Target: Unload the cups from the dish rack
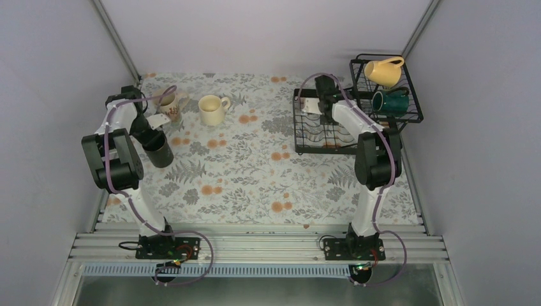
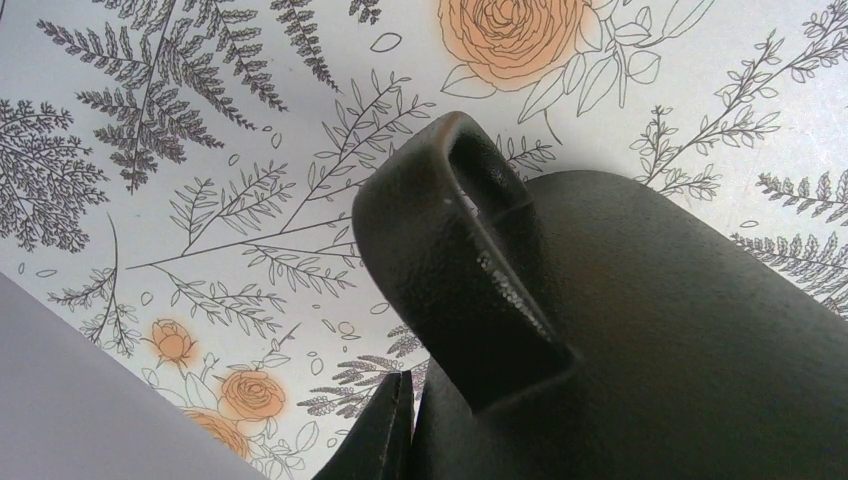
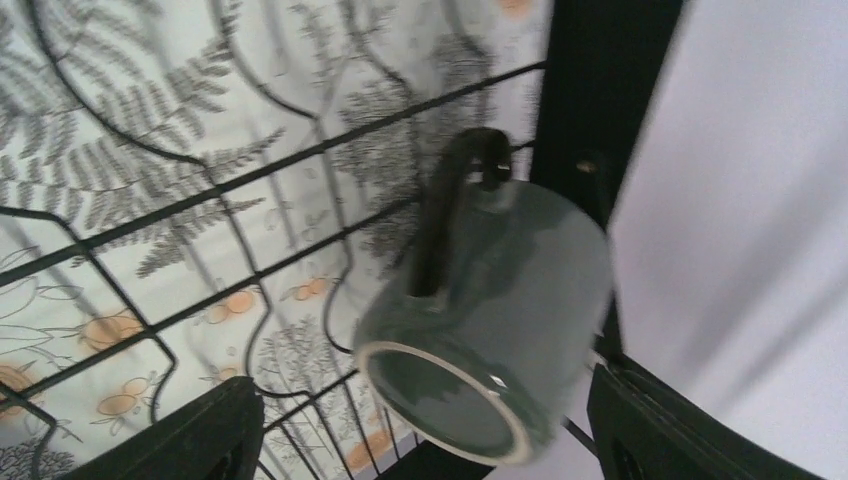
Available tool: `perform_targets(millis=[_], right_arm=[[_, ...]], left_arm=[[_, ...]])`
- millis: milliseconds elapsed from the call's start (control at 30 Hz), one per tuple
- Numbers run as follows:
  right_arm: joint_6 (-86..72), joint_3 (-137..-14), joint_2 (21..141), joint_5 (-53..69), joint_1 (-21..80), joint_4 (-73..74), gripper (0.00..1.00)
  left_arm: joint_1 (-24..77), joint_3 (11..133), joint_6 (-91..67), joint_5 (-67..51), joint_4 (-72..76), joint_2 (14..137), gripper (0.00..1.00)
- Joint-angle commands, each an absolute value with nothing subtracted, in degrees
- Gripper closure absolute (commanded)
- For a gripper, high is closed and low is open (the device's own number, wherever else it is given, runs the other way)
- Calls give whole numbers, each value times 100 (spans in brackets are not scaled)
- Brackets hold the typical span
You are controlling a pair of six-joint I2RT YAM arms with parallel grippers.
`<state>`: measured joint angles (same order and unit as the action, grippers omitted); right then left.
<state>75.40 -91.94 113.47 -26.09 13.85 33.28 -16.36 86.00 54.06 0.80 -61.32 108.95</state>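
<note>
My left gripper (image 1: 152, 131) is shut on the black mug (image 1: 159, 150) low over the table's left side. In the left wrist view the black mug (image 2: 640, 340) fills the lower right of the frame with its handle (image 2: 450, 250) up, and one finger (image 2: 385, 435) presses on its wall. Two cream mugs (image 1: 171, 106) (image 1: 213, 109) stand on the table behind it. My right gripper (image 1: 322, 92) hangs over the black wire dish rack (image 1: 306, 148). It is open (image 3: 430, 430), with its fingers either side of a dark grey-green mug (image 3: 500, 300) lying on its side. A yellow mug (image 1: 385, 70) and a dark teal mug (image 1: 390, 102) lie in the raised basket.
The floral tablecloth (image 1: 255, 172) covers the table. Grey walls close in on the left, back and right. The rack's raised tier (image 1: 415, 118) stands against the right wall. An aluminium rail (image 1: 255, 245) with both arm bases runs along the near edge.
</note>
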Motion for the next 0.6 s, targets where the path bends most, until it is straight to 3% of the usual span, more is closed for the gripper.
perform_targets(millis=[0, 133, 567], right_arm=[[8120, -8666, 11391, -2933, 1415, 2494, 19], [8165, -8581, 11595, -3046, 1411, 2122, 30], [8426, -8652, 12347, -3122, 1407, 1001, 39]], left_arm=[[-1702, 8559, 5481, 268, -6102, 10878, 98], [-1714, 8615, 5452, 297, -6106, 10957, 98], [-1712, 8956, 5297, 363, -6290, 11260, 98]])
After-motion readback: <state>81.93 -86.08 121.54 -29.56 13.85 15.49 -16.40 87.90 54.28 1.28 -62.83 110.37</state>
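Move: The grey cup lying in the lower tier of the dish rack, its handle on the side facing the right hand, has its middle about 5 cm ahead of that hand, 4 cm to its right and 8 cm below. On the upper tier, the teal cup sits some 19 cm right, 2 cm back and 8 cm above the hand; the yellow cup is about 17 cm right, 8 cm ahead and 9 cm above. From the left hand, the grey cup lies roughly 74 cm right, 18 cm ahead and 3 cm lower. Down first, with a slight drift back, then forward and down together, the right hand sinks about 6 cm and ends some 3 cm farther out, closing on the grey cup's handle. The wrist tilts only a little, and the wide-open fingers narrow to a bit over half, one on either side of the handle; contact can't be made out. ##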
